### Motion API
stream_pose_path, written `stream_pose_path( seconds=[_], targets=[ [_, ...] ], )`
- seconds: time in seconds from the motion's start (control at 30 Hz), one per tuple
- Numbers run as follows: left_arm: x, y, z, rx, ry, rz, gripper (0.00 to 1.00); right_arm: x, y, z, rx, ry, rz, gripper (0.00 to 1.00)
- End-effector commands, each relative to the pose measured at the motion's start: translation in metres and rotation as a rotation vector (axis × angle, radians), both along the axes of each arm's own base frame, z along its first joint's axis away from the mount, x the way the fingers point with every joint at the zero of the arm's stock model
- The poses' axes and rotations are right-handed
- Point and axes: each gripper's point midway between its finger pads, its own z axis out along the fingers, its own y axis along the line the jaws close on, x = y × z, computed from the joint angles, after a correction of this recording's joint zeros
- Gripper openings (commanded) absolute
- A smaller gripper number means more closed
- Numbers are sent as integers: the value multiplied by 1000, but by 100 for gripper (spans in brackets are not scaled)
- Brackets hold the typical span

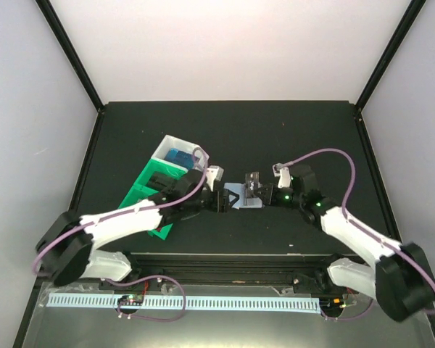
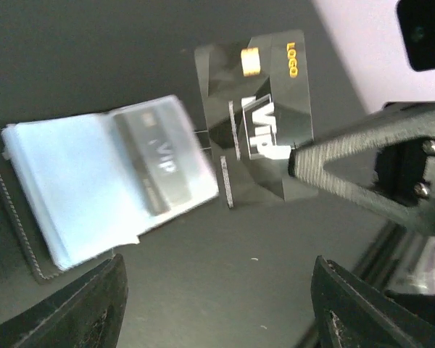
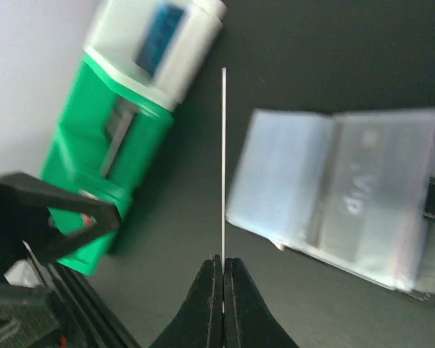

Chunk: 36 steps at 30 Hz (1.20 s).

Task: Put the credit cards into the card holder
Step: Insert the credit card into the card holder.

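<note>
The card holder [image 2: 72, 196] lies open on the black table, light blue inside, with one black VIP card [image 2: 156, 163] tucked in a pocket. It shows between the two grippers [image 1: 234, 196] and at the right of the right wrist view [image 3: 290, 181]. A second black credit card [image 2: 257, 123] with gold lettering stands on edge just beside the holder. My right gripper [image 3: 223, 264] is shut on that card, seen edge-on as a thin line [image 3: 223, 159]. My left gripper [image 2: 217, 304] is open over bare table near the holder, holding nothing.
A green plastic tray [image 1: 134, 196] and a white plastic tray [image 1: 167, 141] holding a blue item lie left of the holder, under the left arm. Both show in the right wrist view, the green tray [image 3: 72, 167] and the white tray [image 3: 196, 43].
</note>
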Motion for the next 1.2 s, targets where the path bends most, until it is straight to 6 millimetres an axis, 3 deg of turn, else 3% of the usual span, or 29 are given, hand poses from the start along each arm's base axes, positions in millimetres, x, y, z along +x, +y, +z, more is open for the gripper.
stream_pose_path(
  seconds=[0.0,0.2,0.37,0.6,0.77,1.17],
  targets=[
    [31,-6,-35,185,29,55,68,3,3,-36,-89,81,119,1],
    [56,-1,-72,298,70,138,50,15,14,-71,-69,195,148,1],
    [62,2,-94,338,108,145,39,29,15,-96,-76,266,90,1],
    [61,3,-121,380,156,141,35,41,7,-99,-88,262,-8,1],
    [61,7,-134,421,182,147,25,39,4,-109,-102,306,-27,1],
    [54,11,-146,450,212,136,22,26,27,-122,37,415,69,1]
  ],
)
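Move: The open card holder lies on the table below both hands: from the left hand about 8 cm ahead, 4 cm to the right and 15 cm down; from the right hand, which already pinches the black VIP card, some 4 cm ahead, 6 cm to the left and 14 cm down. Clear of the way stand the green box, roughly 22 cm left and 7 cm ahead of the left hand, and the white bin, about 15 cm left and 18 cm ahead of the left hand, both about 12 cm below it. The right hand keeps its pinch on the VIP card's right long edge and lowers it about 12 cm onto the open holder, most of it fast at first, edging some 3 cm forward and tipping its fingers about 20 degrees steeper down. Alongside, the left hand sinks about 14 cm and reaches 5 cm forward to the near left corner of the clear sleeves, turning its fingers some 25 degrees steeper down and narrowing them from wide open to a small gap about the sleeve edges, where it comes to a stop. ##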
